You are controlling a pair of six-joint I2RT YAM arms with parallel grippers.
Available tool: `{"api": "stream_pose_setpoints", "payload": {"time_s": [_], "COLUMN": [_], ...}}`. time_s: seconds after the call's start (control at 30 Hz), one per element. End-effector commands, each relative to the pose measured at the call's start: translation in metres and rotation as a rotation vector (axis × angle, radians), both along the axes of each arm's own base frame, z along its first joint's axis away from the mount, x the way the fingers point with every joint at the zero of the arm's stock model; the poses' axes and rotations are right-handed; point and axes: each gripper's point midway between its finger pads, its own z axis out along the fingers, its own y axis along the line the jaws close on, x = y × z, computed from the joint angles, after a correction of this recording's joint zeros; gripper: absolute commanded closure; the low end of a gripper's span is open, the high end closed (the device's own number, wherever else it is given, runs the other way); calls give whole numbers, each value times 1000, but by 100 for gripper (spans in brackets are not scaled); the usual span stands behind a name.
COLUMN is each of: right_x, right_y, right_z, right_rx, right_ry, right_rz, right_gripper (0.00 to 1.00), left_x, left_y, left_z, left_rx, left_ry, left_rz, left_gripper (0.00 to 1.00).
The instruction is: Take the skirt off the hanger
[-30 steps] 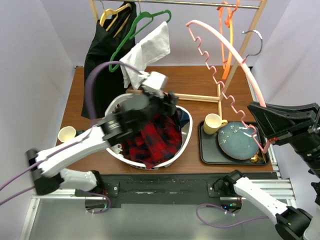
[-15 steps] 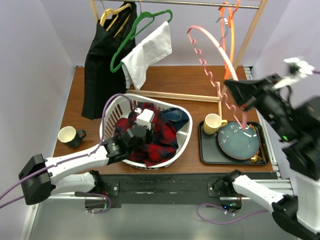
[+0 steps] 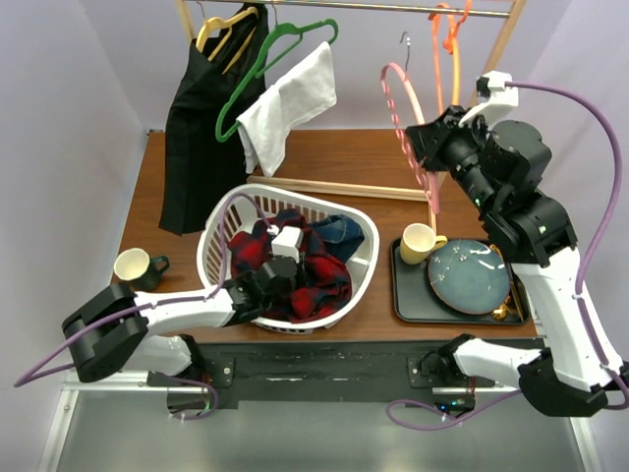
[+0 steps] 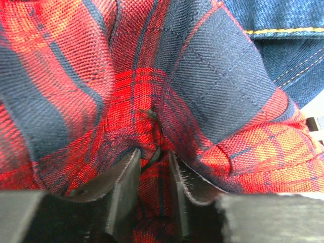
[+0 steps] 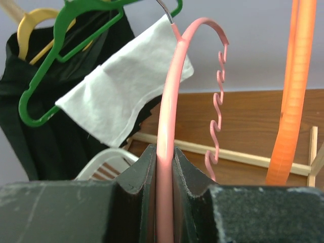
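The red and navy plaid skirt (image 3: 319,280) lies bunched in the white laundry basket (image 3: 210,234), off the hanger. My left gripper (image 3: 285,278) is down in the basket, and the left wrist view shows it (image 4: 153,154) partly open at a fold of the skirt (image 4: 152,76). The pink hanger (image 3: 401,103) is bare and held up near the clothes rail. My right gripper (image 3: 425,138) is shut on it; in the right wrist view the jaws (image 5: 164,152) pinch the pink hanger's (image 5: 169,91) arm, with its wavy bar to the right.
Blue jeans (image 3: 344,228) share the basket. A green hanger (image 3: 280,54) with a white cloth (image 3: 285,103), a yellow hanger with a black garment (image 3: 201,118) and an orange hanger (image 3: 444,59) hang on the rail. A black tray (image 3: 405,305) holds a plate and yellow mug (image 3: 421,242). A green mug (image 3: 136,266) stands left.
My left arm dropped into the basket and its jaws narrowed but are still partly open at the skirt. My right arm swung the pink hanger down and back from over the tray toward the rail.
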Motion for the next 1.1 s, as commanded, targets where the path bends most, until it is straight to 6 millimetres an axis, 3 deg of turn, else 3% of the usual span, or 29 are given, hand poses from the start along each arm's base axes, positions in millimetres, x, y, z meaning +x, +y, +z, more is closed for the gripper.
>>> {"api": "stream_pose_setpoints", "payload": {"time_s": [0.0, 0.03, 0.07, 0.13, 0.17, 0.33, 0.4, 0.5, 0.6, 0.83, 0.97, 1.07], "right_x": [20, 23, 26, 34, 36, 37, 37, 40, 43, 56, 72, 84], "right_y": [-5, -3, -3, 1, 1, 2, 3, 5, 7, 11, 15, 22], "right_z": [46, 47, 49, 54, 58, 74, 79, 82, 89, 98, 94, 84], "right_rx": [74, 77, 82, 88, 94, 126, 139, 160, 180, 215, 209, 193], "right_ry": [-160, -159, -162, -173, -186, -224, -238, -251, -270, -300, -293, -267], "right_rz": [-82, -80, -88, -91, -93, -91, -88, -88, -85, -104, -127, -129], "right_gripper": [100, 100, 100, 100, 100, 100, 100, 100, 100, 100, 100, 100], "left_x": [2, 5, 9, 7, 8, 2, -2, -7, -11, -5, -3, -5], "left_y": [-9, -12, -25, -27, -36, -34, -28, -20, -9, 31, 52, 57], "left_z": [33, 48, 79, 104, 131, 178, 193, 214, 219, 209, 204, 204], "left_rx": [22, 17, -24, 6, -28, -17, -21, -26, 13, 190, 257, 236], "left_ry": [-1, -29, -71, -104, -134, -193, -224, -283, -335, -374, -397, -423], "left_rz": [-38, -53, -92, -147, -181, -250, -263, -280, -304, -232, -174, -167], "left_gripper": [57, 53, 49, 38, 36, 16, 3, 0, 0, 0, 0, 0]}}
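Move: Ahead of the right hand, which grips the bare pink hanger, the metal rail runs about 16 cm farther out, level sideways and some 16 cm higher. The orange hangers are about 7 cm ahead, 5 cm right and 5 cm up; the white cloth is roughly 12 cm ahead and 18 cm left. The left fingers, partly open, sit in the tartan skirt, its middle some 2 cm ahead and 2 cm lower; the jeans are 10 cm ahead, 9 cm right. Bringing the pink hanger to the rail, the right hand keeps its grip and goes forward about 5 cm, rises some 4 cm while the fingers tip slightly up, then eases forward again. The left hand comes free of the tartan skirt, opening wide as it climbs about 20 cm out of the basket and tilts up roughly 20 degrees, swinging slightly right, then left. ##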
